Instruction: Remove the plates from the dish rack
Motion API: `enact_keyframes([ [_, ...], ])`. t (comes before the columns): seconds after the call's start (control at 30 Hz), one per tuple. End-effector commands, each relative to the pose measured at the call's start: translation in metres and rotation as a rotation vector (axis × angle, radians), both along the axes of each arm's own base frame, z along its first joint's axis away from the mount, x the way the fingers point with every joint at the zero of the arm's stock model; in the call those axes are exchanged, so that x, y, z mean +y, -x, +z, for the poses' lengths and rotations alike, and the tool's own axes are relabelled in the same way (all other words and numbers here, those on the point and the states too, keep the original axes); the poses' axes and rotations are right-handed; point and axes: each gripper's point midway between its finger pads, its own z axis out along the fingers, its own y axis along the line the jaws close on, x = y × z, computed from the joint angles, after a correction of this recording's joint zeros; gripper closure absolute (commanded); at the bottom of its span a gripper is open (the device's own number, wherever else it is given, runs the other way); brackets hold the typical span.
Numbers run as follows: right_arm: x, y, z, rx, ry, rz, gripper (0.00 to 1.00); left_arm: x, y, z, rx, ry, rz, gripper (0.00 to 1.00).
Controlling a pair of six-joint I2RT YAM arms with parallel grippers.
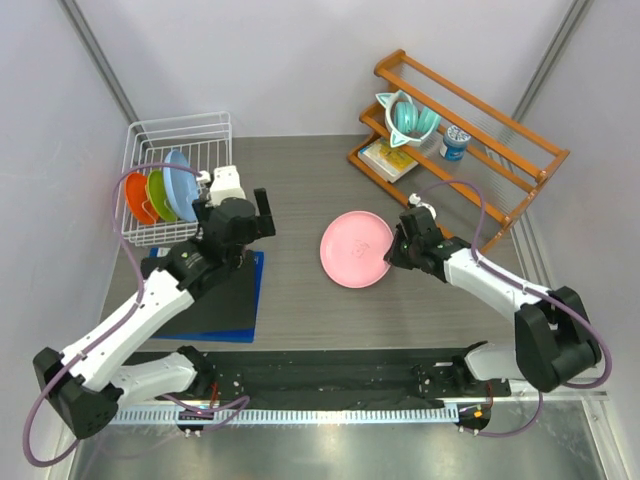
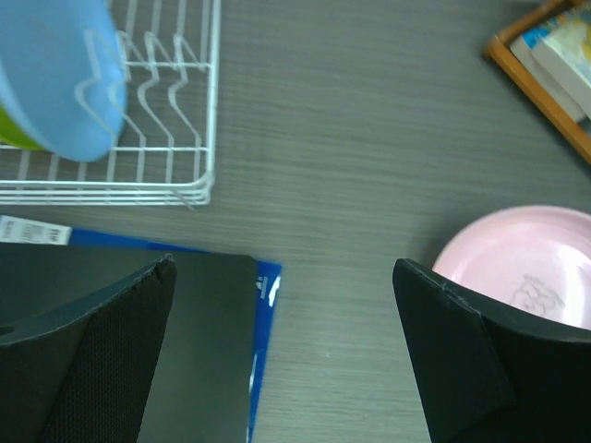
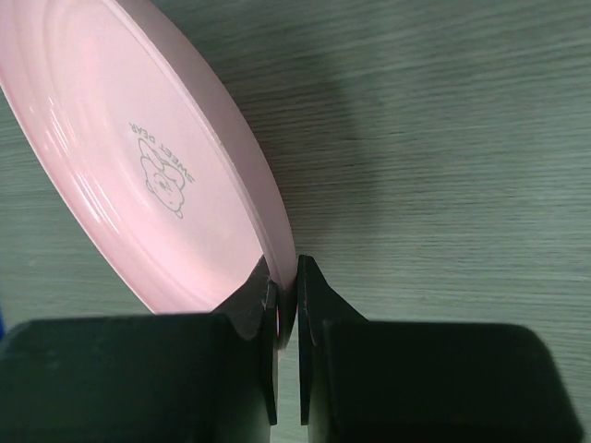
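The white wire dish rack stands at the back left with an orange plate, a green plate and a light blue plate upright in it. Just right of the rack my left gripper points mostly level toward the back, its jaws wide open and empty. The left wrist view shows the blue plate and the rack's corner. The pink plate is at the table's middle, tilted. My right gripper is shut on its right rim.
A black pad on a blue mat lies under the left arm. An orange-brown wooden shelf rack at the back right holds a teal cup, a small can and a book.
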Motion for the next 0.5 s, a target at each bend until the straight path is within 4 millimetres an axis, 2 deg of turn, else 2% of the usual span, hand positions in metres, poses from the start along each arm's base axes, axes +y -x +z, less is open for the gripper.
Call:
enact_keyframes([
  [0.0,-0.008,-0.017,0.002,-0.031,0.024,-0.067,0.99,0.042,0.006,0.027,-0.114,-0.071,0.153,0.01],
  [0.13,-0.014,-0.018,-0.006,-0.011,0.035,-0.089,0.99,0.059,0.005,0.034,-0.147,-0.124,0.222,0.0],
  [0.2,-0.018,-0.019,-0.012,0.002,0.047,-0.104,0.82,0.067,0.004,0.034,-0.146,-0.16,0.257,0.01],
  [0.27,-0.024,-0.019,-0.016,0.017,0.073,-0.121,0.73,0.078,0.001,0.032,-0.137,-0.208,0.307,0.0],
  [0.4,-0.034,-0.018,-0.022,0.038,0.103,-0.144,0.64,0.098,-0.01,0.021,-0.105,-0.227,0.367,0.0],
  [0.43,-0.035,-0.017,-0.022,0.045,0.113,-0.141,0.55,0.107,-0.013,0.018,-0.095,-0.22,0.391,0.01],
  [0.47,-0.037,-0.018,-0.021,0.042,0.12,-0.145,0.53,0.109,-0.015,0.017,-0.094,-0.207,0.393,0.0],
])
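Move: My right hand still pinches the pink plate by its right-hand rim, the plate's middle about 7 cm to the left, 3 cm ahead and 2 cm below, just above the table; the books stand some 22 cm ahead and 2 cm left. From my empty left hand the blue plate in the dish rack lies about 13 cm left, 11 cm ahead and 13 cm down, the green plate some 5 cm left of it; the black mat lies about 11 cm left, 7 cm back and 22 cm down. With my right hand I lower the pink plate's held rim about 3 cm to the table, drifting a similar distance right, and open my fingers partway to let the rim go, staying around it. Meanwhile my left hand, fingers kept wide open, swings some 8 cm left towards the blue plate, rising slightly before it starts to sink, and turns roughly 15 degrees counter-clockwise as its left side rolls up. ##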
